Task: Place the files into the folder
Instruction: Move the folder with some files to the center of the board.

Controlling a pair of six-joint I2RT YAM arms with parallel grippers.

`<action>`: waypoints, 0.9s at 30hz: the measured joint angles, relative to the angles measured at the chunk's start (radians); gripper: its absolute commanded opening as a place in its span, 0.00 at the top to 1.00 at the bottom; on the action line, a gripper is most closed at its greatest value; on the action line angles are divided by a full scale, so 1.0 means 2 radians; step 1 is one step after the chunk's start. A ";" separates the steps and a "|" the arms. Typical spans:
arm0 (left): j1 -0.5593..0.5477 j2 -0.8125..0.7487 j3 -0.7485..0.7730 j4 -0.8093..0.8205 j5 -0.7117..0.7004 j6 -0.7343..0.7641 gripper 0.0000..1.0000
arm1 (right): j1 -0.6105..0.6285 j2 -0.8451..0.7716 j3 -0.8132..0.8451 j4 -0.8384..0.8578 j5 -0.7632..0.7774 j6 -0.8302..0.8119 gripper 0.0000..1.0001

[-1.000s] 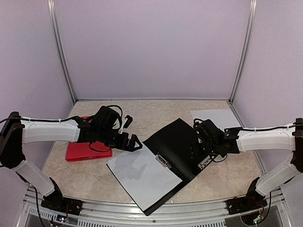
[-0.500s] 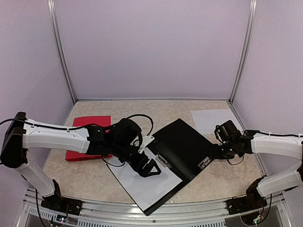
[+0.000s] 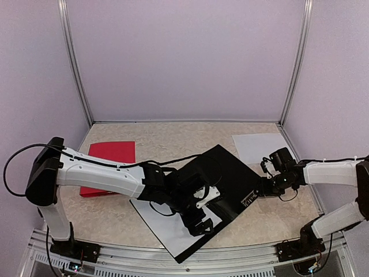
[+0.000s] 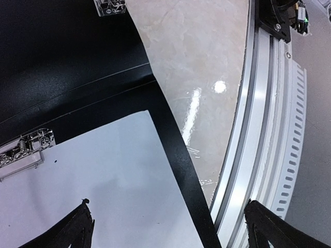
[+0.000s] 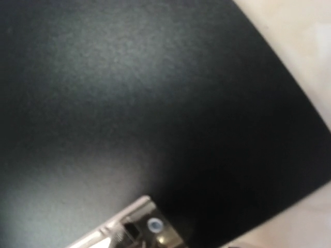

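The black folder (image 3: 228, 164) lies open in the middle of the table. One white sheet of the files (image 3: 167, 232) rests on its near-left half, below a metal spring clip (image 4: 26, 150). My left gripper (image 3: 199, 224) hovers over the near part of that sheet (image 4: 103, 175), open wide with nothing between its fingertips (image 4: 83, 225). My right gripper (image 3: 259, 190) is at the folder's right corner. Its wrist view shows only the black cover (image 5: 155, 103) and a metal fitting (image 5: 139, 222), not its fingers. Another white sheet (image 3: 258, 147) lies loose at the back right.
A red folder (image 3: 112, 151) lies at the left, partly under my left arm. The aluminium rail (image 4: 258, 129) of the table's front edge runs just beyond the black folder's near corner. Frame posts and purple walls close the back and sides.
My left arm has swung from beside the red folder rightward and forward across the sheet to the folder's near part. My right gripper has drawn back from the cover's middle to its right corner.
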 measured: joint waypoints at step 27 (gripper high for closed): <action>-0.026 0.107 0.058 -0.053 -0.160 0.057 0.01 | -0.002 0.016 -0.008 0.046 -0.008 -0.016 0.74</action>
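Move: The file sheet's near end, lying on the open black folder, is about 3 cm ahead of my left hand, 1 cm left and 8 cm below; the metal clip at its spine side is some 15 cm ahead and 1 cm left. For my right hand, the folder's right edge is just 1 cm ahead, 2 cm left and 1 cm below, with the folder's other clip 3 cm back and 5 cm left, and the loose sheet 13 cm ahead, 1 cm left. I lower my open left hand about 7 cm onto the near end of the file sheet, turning the wrist some 25 degrees so the fingers point more nearly straight down, then slide forward about 2 cm, pushing the sheet and folder along. My right hand stays low at the folder's right edge, easing forward about 2 cm and partly back while its half-open fingers close further. ##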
